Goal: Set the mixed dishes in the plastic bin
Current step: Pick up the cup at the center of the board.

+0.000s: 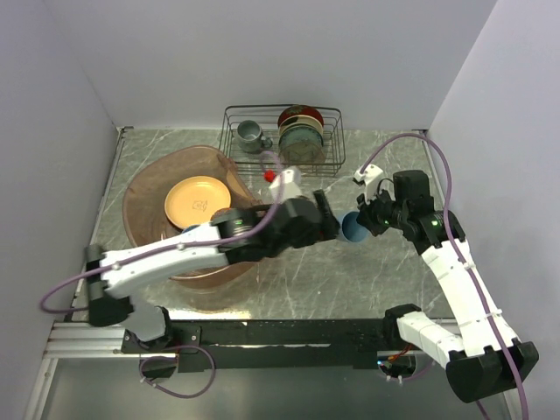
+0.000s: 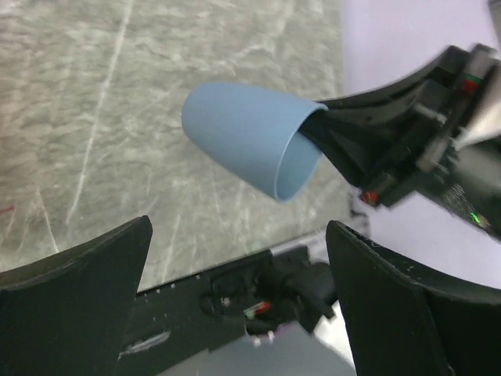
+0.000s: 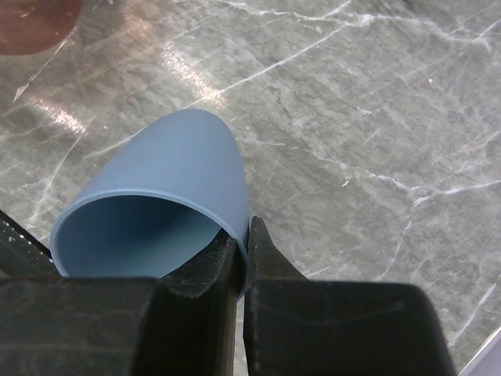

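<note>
A light-blue cup [image 3: 164, 196] lies tipped on its side above the marble table, its mouth toward my right gripper [image 3: 244, 251]. That gripper is shut on the cup's rim, one finger inside and one outside. In the top view the cup [image 1: 354, 227] hangs between my right gripper [image 1: 368, 220] and my left gripper [image 1: 333, 226]. My left gripper [image 2: 239, 301] is open, and the cup [image 2: 243, 141] sits a little beyond its fingertips, with nothing between them. The plastic bin [image 1: 144, 197] stands at the left with a yellow-orange plate [image 1: 198, 199] inside it.
A black wire rack [image 1: 282, 131] at the back holds a grey mug [image 1: 250, 135] and upright dark plates [image 1: 301, 133]. A small red thing [image 1: 269, 175] shows behind my left wrist. My left arm [image 1: 175, 254] reaches across the bin's near rim. Walls close in on both sides.
</note>
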Available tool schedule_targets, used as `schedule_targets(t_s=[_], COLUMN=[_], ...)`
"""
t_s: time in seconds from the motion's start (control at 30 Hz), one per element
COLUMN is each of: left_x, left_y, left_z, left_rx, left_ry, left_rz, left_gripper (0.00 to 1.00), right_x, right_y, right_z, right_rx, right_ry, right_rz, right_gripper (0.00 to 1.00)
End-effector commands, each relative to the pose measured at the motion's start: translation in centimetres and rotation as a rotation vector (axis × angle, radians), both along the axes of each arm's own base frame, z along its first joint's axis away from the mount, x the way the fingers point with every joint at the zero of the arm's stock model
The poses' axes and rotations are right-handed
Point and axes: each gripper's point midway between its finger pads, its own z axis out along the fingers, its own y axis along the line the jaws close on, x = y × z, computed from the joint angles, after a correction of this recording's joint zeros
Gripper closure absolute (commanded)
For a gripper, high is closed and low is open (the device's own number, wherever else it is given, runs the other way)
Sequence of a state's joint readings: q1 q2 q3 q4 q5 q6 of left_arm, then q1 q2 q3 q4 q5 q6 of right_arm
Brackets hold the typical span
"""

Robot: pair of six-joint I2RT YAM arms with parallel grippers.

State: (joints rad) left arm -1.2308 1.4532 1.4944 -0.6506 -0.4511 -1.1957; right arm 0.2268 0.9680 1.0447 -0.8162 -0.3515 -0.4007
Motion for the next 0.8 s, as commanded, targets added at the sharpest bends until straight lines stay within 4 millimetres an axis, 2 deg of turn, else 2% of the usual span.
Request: schedule_targets(t_s=[0.0,0.03,0.1,0.23,0.37,0.43,0.47,0.6,0.7,0.77], left_x=[0.9,0.3,0.5,1.0,1.6,2.1,2.2,2.9,3.3,3.4], left_y=[-0.4,-0.6,-2.3,-3.0,-2.9,-2.7,-2.4,-1.5,-1.1,-0.6], left_z=[-1.4,-2.1,-2.5,-4.2,-5.8,-5.9,-6.7,-7.5,-7.7,-7.9], left_rx=[0.189,0.236,0.271,0.357,0.448,0.460,0.496,0.555,0.577,0.587], left_ry=[-0.012,-0.006,-0.024,-0.034,-0.050,-0.064,-0.068,-0.096,-0.119,-0.128], left_rz=[0.146,0.139,0.141,0.179,0.208,0.246,0.256,0.312,0.336,0.346], left_gripper=[0.01,0.01,0.01,0.02,0.10,0.14,0.16,0.21,0.30,0.46], right_x=[0.9,0.9,0.9,0.8,0.5,0.4,0.3,-0.2,-0.7,-0.9], right_y=[0.5,0.5,0.6,0.8,0.9,1.1,1.1,1.7,2.1,2.3], right_z=[2.2,2.2,2.4,2.5,2.4,2.3,2.3,2.2,2.2,2.3], right_rx=[0.034,0.034,0.038,0.049,0.058,0.062,0.065,0.082,0.096,0.102], right_ry=[-0.084,-0.084,-0.085,-0.084,-0.079,-0.075,-0.071,-0.058,-0.047,-0.049], right_rz=[-0.009,-0.007,-0.005,0.001,0.011,0.017,0.022,0.061,0.093,0.104], right_gripper=[1.00,1.00,1.00,1.00,1.00,1.00,1.00,1.00,1.00,1.00])
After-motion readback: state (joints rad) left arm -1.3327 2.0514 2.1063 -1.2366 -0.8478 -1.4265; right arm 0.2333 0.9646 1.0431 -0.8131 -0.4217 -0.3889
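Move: The blue cup hangs by its rim from my right fingers, its middle about 5 cm to that hand's left and 4 cm below. My left hand comes in higher: from it the cup is about 5 cm ahead, 7 cm right and 11 cm down. The plastic bin's middle is some 30 cm left of my left hand, 10 cm farther out and well below; the dish rack is roughly 30 cm ahead and 9 cm left. I drop my left hand about 8 cm onto the cup's open mouth, first sweeping it some 5 cm right, then easing forward, and roll it about 25 degrees, left side up, while turning it counter-clockwise. One finger goes inside the rim, the other outside, and I narrow the wide-open gap by a third. My right hand keeps its pinch, drifting slightly left at the end. ##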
